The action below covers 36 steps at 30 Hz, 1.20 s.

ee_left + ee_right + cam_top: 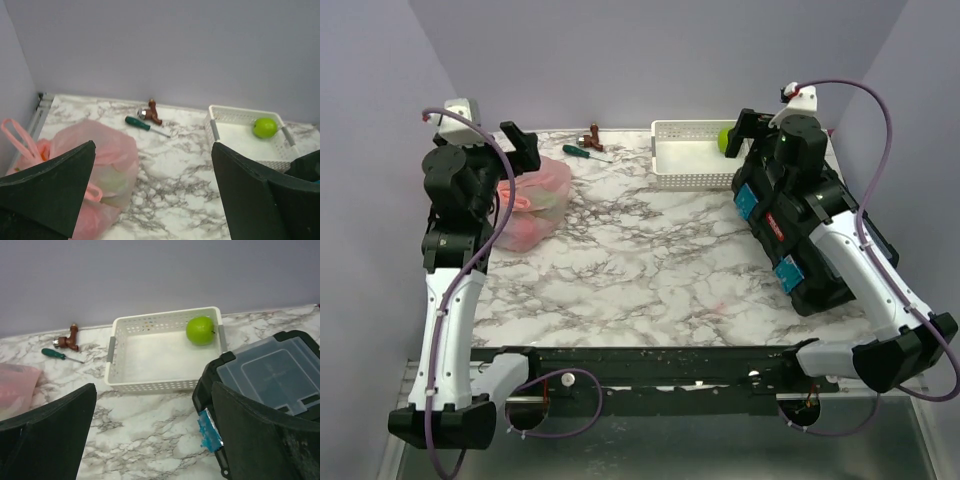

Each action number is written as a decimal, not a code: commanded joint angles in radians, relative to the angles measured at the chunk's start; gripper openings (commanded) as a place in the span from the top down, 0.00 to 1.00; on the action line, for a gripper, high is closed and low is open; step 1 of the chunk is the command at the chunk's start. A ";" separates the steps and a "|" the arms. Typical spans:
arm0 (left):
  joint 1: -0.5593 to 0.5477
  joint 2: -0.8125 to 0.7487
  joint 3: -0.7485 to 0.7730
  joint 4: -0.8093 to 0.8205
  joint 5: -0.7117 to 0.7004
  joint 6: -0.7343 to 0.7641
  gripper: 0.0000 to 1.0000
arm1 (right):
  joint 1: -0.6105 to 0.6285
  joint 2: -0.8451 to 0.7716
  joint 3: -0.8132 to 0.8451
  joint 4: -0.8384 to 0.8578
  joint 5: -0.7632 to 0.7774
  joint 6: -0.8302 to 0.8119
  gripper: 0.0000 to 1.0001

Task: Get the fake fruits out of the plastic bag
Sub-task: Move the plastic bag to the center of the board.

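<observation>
The pink plastic bag (532, 200) lies crumpled at the table's left side, its loop handles (20, 140) toward the left wall. Pale green and orange shapes of fake fruits (113, 181) show dimly through its film. One green apple (724, 138) rests in the far right corner of the white basket, also visible in the left wrist view (265, 127) and the right wrist view (200, 330). My left gripper (523, 148) hovers open high above the bag's right side (153, 146), holding nothing. My right gripper (746, 132) stands open and empty over the basket's right end (153, 386).
The white perforated basket (672, 181) stands at the back, right of centre. A green-handled screwdriver (584, 152) and a small brown tap-like fitting (592, 133) lie by the back wall. A black toolbox with a clear lid (800, 235) fills the right side under my right arm.
</observation>
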 commanded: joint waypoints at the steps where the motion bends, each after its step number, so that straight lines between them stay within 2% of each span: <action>1: 0.011 0.040 -0.079 -0.057 -0.052 -0.044 0.01 | 0.029 -0.003 0.005 0.034 -0.090 0.029 0.00; 2: 0.012 0.052 -0.081 -0.065 -0.097 -0.055 0.01 | 0.041 0.014 0.004 0.031 -0.099 0.047 0.00; 10: 0.020 0.179 -0.029 -0.168 -0.147 -0.170 0.01 | 0.074 0.149 0.025 -0.046 -0.228 0.190 0.00; 13: 0.079 0.211 -0.037 -0.186 -0.148 -0.225 0.01 | 0.086 0.167 0.011 -0.049 -0.207 0.242 0.00; 16: 0.129 0.260 -0.028 -0.203 -0.081 -0.286 0.01 | 0.086 0.202 0.031 -0.086 -0.208 0.311 0.00; 19: 0.187 0.329 0.006 -0.273 0.044 -0.397 0.01 | 0.086 0.236 0.042 -0.086 -0.330 0.350 0.00; 23: 0.234 0.406 0.003 -0.264 0.215 -0.477 0.01 | 0.086 0.202 -0.050 0.039 -0.484 0.420 0.00; 26: 0.278 0.449 -0.013 -0.264 0.246 -0.525 0.01 | 0.086 0.186 -0.117 0.138 -0.602 0.424 0.00; 30: 0.311 0.489 -0.026 -0.273 0.161 -0.544 0.01 | 0.086 0.200 -0.128 0.138 -0.670 0.388 0.00; 36: 0.320 0.590 0.044 -0.375 -0.001 -0.541 0.01 | 0.086 0.218 -0.189 0.237 -0.740 0.442 0.00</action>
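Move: The plastic bag's middle lies some 17 cm ahead of the left hand, 11 cm to its left and nearly 40 cm below. The screwdriver lies on the table about 19 cm farther out than the bag and 17 cm to the bag's right. From the right hand the bag is about 60 cm to the left, 10 cm ahead and 32 cm below; the white basket sits roughly 29 cm ahead and 6 cm left of that hand, and the black toolbox about 18 cm to its right, level with it. The left hand, jaws still wide open and empty, sinks about 25 cm towards the plastic bag while working forward and left, its fingers tipping from level to steeply down and its left side rolling downward. The right hand, also open, sweeps some 16 cm left towards the bag and sinks about 12 cm, leaving the toolbox side and easing slightly back late on, as it tips down and turns counter-clockwise. ##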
